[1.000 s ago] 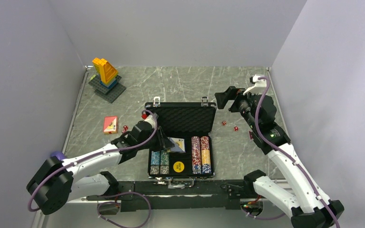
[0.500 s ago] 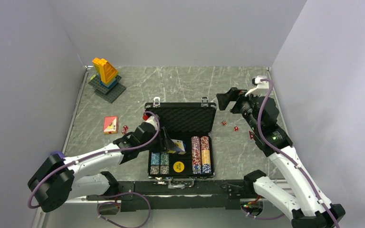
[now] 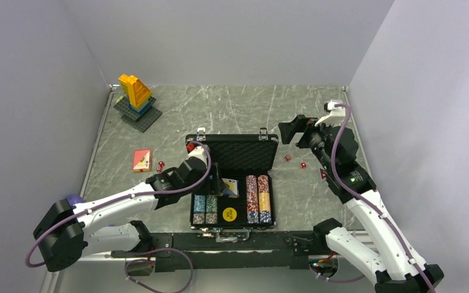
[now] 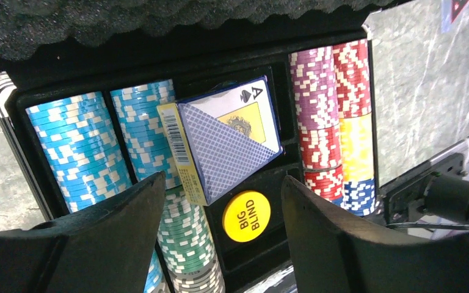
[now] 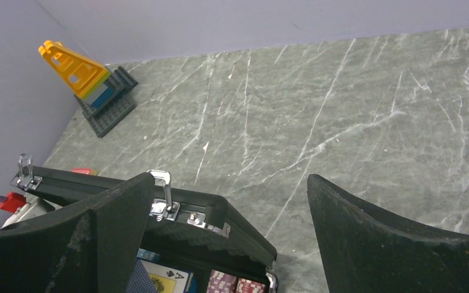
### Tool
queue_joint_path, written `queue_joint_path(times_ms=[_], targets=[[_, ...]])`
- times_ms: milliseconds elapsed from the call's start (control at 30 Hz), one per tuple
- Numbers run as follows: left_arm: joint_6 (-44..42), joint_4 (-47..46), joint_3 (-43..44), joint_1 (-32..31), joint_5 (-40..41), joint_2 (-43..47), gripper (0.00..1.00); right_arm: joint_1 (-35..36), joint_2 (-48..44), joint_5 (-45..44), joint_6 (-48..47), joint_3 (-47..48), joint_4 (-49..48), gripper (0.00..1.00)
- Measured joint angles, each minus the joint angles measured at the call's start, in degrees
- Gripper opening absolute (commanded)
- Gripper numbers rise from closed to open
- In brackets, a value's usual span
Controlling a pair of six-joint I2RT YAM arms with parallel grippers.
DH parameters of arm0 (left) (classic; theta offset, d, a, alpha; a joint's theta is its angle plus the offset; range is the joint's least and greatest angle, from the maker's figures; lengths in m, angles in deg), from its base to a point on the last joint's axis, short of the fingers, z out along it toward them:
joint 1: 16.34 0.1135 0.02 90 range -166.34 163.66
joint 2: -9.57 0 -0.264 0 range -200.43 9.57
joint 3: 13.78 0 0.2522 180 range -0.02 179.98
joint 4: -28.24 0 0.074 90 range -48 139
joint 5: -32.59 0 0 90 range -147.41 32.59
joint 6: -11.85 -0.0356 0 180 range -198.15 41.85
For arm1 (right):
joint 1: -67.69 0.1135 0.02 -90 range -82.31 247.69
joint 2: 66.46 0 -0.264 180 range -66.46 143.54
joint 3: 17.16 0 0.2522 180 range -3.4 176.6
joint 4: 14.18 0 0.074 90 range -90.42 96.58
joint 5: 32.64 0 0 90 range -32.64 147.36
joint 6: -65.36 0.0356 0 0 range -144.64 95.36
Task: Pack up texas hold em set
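The black case (image 3: pixel 195 183) of the texas hold em set lies open mid-table, its foam lid (image 3: pixel 238 151) raised. Chip rows (image 3: pixel 258 198) fill its right side, with more chips (image 3: pixel 205 209) at the left. A blue card deck (image 4: pixel 226 143) rests tilted in the middle slot above a yellow "BIG BLIND" button (image 4: pixel 246 216). My left gripper (image 3: pixel 215 180) hovers open just over the deck, its fingers (image 4: pixel 116 232) clear of it. A red deck (image 3: pixel 141 160) and red dice (image 3: pixel 160 165) lie on the table to the left. My right gripper (image 3: pixel 290 129) hangs open and empty above the lid's right corner (image 5: pixel 244 235).
A yellow-blue toy brick tower (image 3: pixel 135 94) on a dark baseplate stands at the back left. Two more red dice (image 3: pixel 294 161) lie right of the case. Silver latches (image 5: pixel 165 195) stick up from the lid's edge. Walls close the table on three sides.
My left gripper's jaws have spread apart and let go of the blue deck, which now lies in the case. The right arm has barely moved.
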Motion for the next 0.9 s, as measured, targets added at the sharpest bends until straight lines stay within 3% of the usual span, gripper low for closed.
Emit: queue_joint_path(times_ms=[433, 900], targets=[[-4.94, 2.29, 3.67, -3.91, 4.20, -7.50, 0.55, 0.00, -0.57, 0.02, -0.02, -0.26, 0.00, 1.00], [-6.08, -1.14, 4.28, -4.83, 4.09, -12.00, 0.48, 0.00, -0.55, 0.24, -0.04, -0.44, 0.00, 1.00]])
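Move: Ahead and to the right of the left hand, which is empty, the card deck leans in its case compartment, about 3 cm forward, 5 cm right and 6 cm below, its left end propped on the blue chips. Those chips are some 2 cm left and 2 cm ahead; the yellow blind button is 6 cm back and 5 cm right, the red chip row 13 cm right and 1 cm back. From the right hand, the deck is roughly 19 cm left, 7 cm back and 27 cm below. Sinking about 3.5 cm into the case and drifting some 2 cm to the right, the left hand comes down towards the raised left end of the card deck. Its left side tilts up by about 10 degrees with a slight clockwise turn, and the empty fingers draw in from three-quarters open to half, their tips ending close over the deck's near left corner; contact can't be made out. ##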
